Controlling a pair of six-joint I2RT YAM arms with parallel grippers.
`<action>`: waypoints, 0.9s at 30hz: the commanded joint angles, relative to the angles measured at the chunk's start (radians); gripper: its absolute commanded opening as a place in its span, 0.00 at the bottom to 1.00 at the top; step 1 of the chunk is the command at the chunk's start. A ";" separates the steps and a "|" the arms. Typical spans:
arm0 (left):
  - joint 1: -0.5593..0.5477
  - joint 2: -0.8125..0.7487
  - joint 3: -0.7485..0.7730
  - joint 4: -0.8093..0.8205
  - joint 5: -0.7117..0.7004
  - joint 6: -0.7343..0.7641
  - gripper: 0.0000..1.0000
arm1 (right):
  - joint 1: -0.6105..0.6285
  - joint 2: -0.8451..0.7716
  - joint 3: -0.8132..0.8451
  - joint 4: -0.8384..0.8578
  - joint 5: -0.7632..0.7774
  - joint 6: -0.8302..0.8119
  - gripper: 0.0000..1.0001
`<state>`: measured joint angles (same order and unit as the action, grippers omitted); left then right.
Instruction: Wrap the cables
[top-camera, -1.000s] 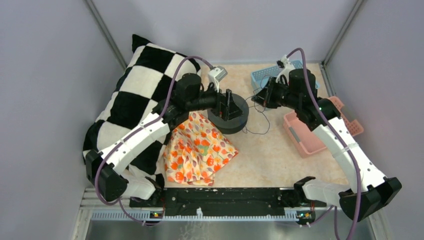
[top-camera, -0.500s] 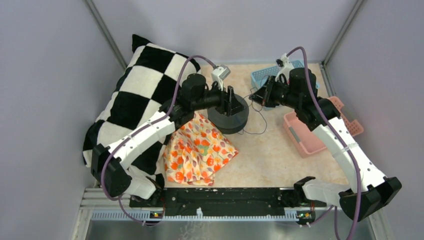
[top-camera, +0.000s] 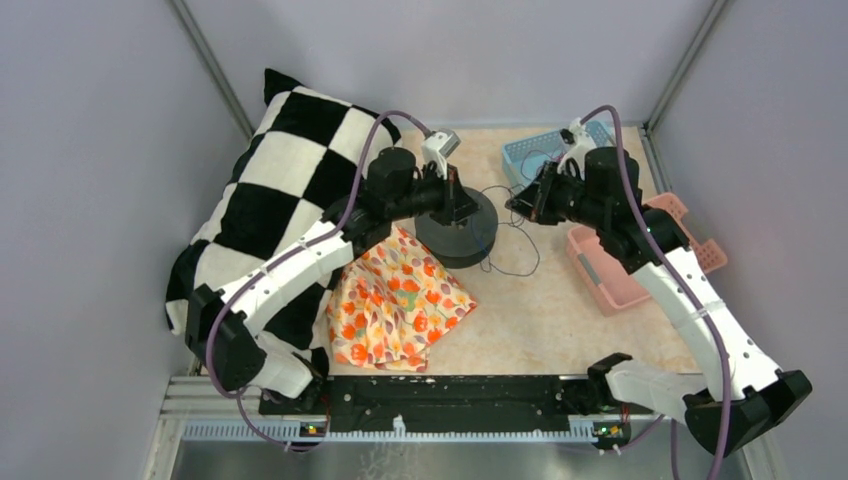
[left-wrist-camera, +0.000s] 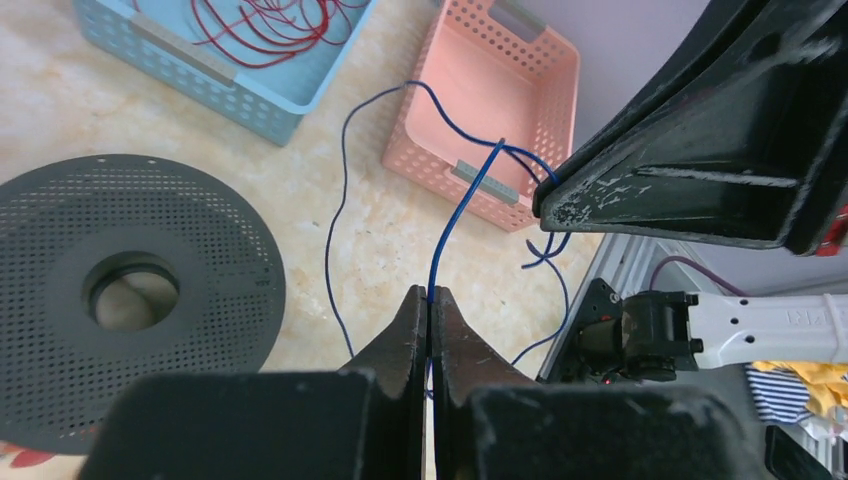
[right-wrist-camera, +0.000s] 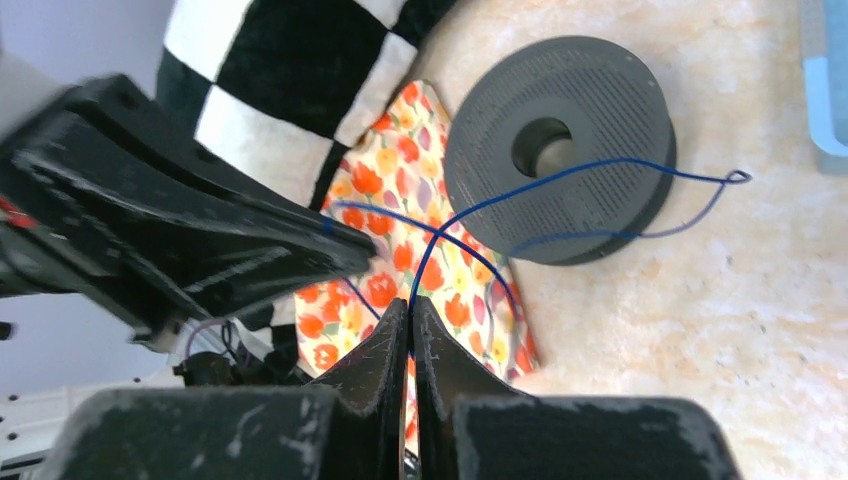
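A thin dark-blue cable (top-camera: 517, 262) loops over the table to the right of the grey perforated spool (top-camera: 448, 243). My left gripper (left-wrist-camera: 430, 292) is shut on the cable (left-wrist-camera: 455, 215), above the spool's right side (top-camera: 466, 210). My right gripper (right-wrist-camera: 411, 303) is also shut on the cable (right-wrist-camera: 560, 175), a short way right of the left one (top-camera: 520, 203). The strand hangs slack between the two grippers. The spool (right-wrist-camera: 590, 110) lies flat with no cable wound on it.
A floral cloth (top-camera: 395, 300) lies in front of the spool, with a checkered pillow (top-camera: 265, 190) to the left. A blue basket (left-wrist-camera: 200, 70) holding red wires stands at the back. A pink basket (top-camera: 610, 265) stands on the right.
My left gripper stood open a second ago and has shut on the cable. Its arm moved slightly back. The right arm shifted a little to the right, and the cable's loops moved.
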<state>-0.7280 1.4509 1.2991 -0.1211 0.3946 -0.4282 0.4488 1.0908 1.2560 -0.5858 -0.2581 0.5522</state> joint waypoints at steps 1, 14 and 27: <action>0.007 -0.094 0.084 -0.025 -0.103 0.020 0.00 | 0.010 -0.039 -0.032 -0.048 0.084 -0.016 0.00; 0.013 -0.132 0.013 0.047 0.077 -0.102 0.00 | 0.009 -0.203 -0.282 -0.280 0.270 -0.031 0.41; 0.014 -0.124 -0.085 0.113 0.120 -0.140 0.00 | 0.010 -0.273 -0.215 -0.039 0.161 0.059 0.64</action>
<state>-0.7139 1.3483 1.2079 -0.0731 0.4988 -0.5564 0.4496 0.8333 0.9844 -0.8089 -0.0296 0.5510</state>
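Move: Both hands hold the blue cable high over the table, the right some 6 cm to the right of the left. The bare table where the loose strand can go is about 30 cm below the right hand, 10 cm to its right and 2 back; for the left hand, 16 cm right, 3 back, 29 below. From the right hand, the grey spool is 14 cm ahead, 9 left; the flowered cloth 4 back, 24 left; the pink basket 8 ahead, 36 right. The right fingers let go of the blue cable, opening a bit over halfway as that hand sweeps about 13 cm down, and also right and back, tipping its fingers down, then rises 3 or 4 cm. The left hand keeps its pinch, whips up nearly 9 cm, drops almost as far again and ends some 3 cm farther back. ##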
